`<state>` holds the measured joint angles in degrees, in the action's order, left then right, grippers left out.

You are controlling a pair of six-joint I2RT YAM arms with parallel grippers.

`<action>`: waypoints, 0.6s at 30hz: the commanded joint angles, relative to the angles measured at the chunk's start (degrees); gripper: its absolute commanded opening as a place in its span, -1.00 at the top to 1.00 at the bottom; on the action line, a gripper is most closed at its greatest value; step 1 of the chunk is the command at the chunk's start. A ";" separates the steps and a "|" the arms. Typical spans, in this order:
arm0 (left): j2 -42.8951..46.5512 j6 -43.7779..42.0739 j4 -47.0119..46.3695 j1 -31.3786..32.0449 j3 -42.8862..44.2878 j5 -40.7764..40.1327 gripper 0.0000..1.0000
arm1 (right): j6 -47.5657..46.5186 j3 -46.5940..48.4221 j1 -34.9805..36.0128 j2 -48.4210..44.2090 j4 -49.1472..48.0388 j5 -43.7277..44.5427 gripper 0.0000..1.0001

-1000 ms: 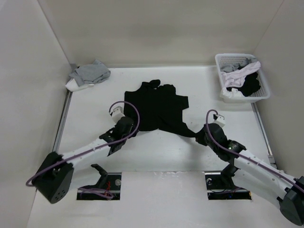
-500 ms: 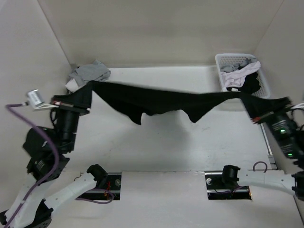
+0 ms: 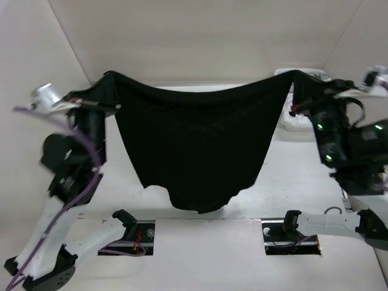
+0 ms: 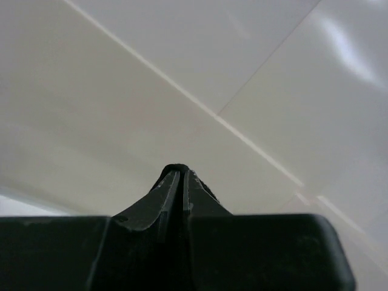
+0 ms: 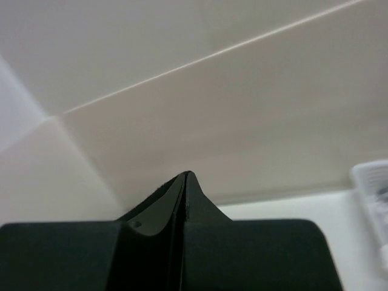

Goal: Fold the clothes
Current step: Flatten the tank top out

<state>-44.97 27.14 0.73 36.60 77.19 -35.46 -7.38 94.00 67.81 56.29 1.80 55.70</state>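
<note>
The clothes, a plain black T-shirt (image 3: 194, 139), hang spread like a curtain high over the table. My left gripper (image 3: 110, 77) is shut on its upper left corner and my right gripper (image 3: 296, 75) on its upper right corner. The top edge sags between them and the lower edge dangles near the table's front. In the left wrist view the left gripper (image 4: 177, 169) is pressed together with a sliver of black fabric at its tip, facing the white wall. The right wrist view shows the right gripper (image 5: 187, 175) pressed shut in the same way.
The white basket (image 3: 313, 71) at the back right is mostly hidden behind the raised right arm; its corner shows in the right wrist view (image 5: 373, 182). White walls close in the table (image 3: 303, 188) on three sides. The hanging shirt hides the table's middle and back.
Both arms have lifted further with the shirt. It went from a low stretched band to a tall hanging sheet, and it now covers the grey garment at the back left.
</note>
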 commanded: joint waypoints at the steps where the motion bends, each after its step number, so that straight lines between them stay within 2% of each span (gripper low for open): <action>1: -11.08 1.85 -2.14 -5.86 -4.23 5.11 0.95 | 8.74 1.01 -14.72 4.60 6.25 -14.79 1.00; 3: -16.79 8.61 -2.05 -13.85 -5.29 12.23 0.95 | 21.21 3.03 -27.28 10.21 14.42 -29.43 1.00; 5: -22.68 15.28 -1.96 -22.02 -3.55 19.26 0.97 | 28.53 4.70 -38.80 16.71 15.08 -43.69 1.00; 7: -28.39 19.34 -1.96 -27.83 0.83 24.19 0.97 | 31.54 9.24 -45.77 24.09 14.28 -50.23 1.00; 10: -36.39 21.20 -1.70 -30.66 10.93 28.42 0.97 | 31.72 23.12 -49.22 34.56 18.74 -52.01 1.00; 14: -42.73 20.86 0.76 -32.51 24.56 30.27 0.96 | 31.02 52.62 -50.98 48.97 28.41 -53.24 1.00; 16: -44.41 20.50 1.46 -33.13 29.84 31.06 0.96 | 31.11 64.15 -51.51 54.07 31.14 -53.68 1.00; 18: -45.29 19.98 1.73 -34.00 33.45 31.51 0.96 | 32.42 67.63 -52.47 55.15 30.38 -54.82 1.00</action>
<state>-93.10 46.54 7.03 4.10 102.63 -6.63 22.79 151.68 16.58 114.96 32.64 4.49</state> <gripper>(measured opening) 0.035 0.005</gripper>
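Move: The tank top hangs spread between my two shut grippers, its middle some 20 cm inward from each hand, about 17 cm down and 10 cm back. I carry it out over the open table, whose middle lies about 15 cm ahead, 20 cm inward of each hand and roughly 53 cm below. The grey cloth lies about 38 cm ahead and 14 cm left of my left hand; the white basket about 36 cm ahead and 23 cm right of my right. I fling both hands fast outward over the table towards the far wall, about 30 cm, still pinching the tank top's two corners. Both dip on the way, my left by some 20 cm and my right by about 10, fingers tipping downward, then lift again partway as the reach runs out, the tilt easing back. ##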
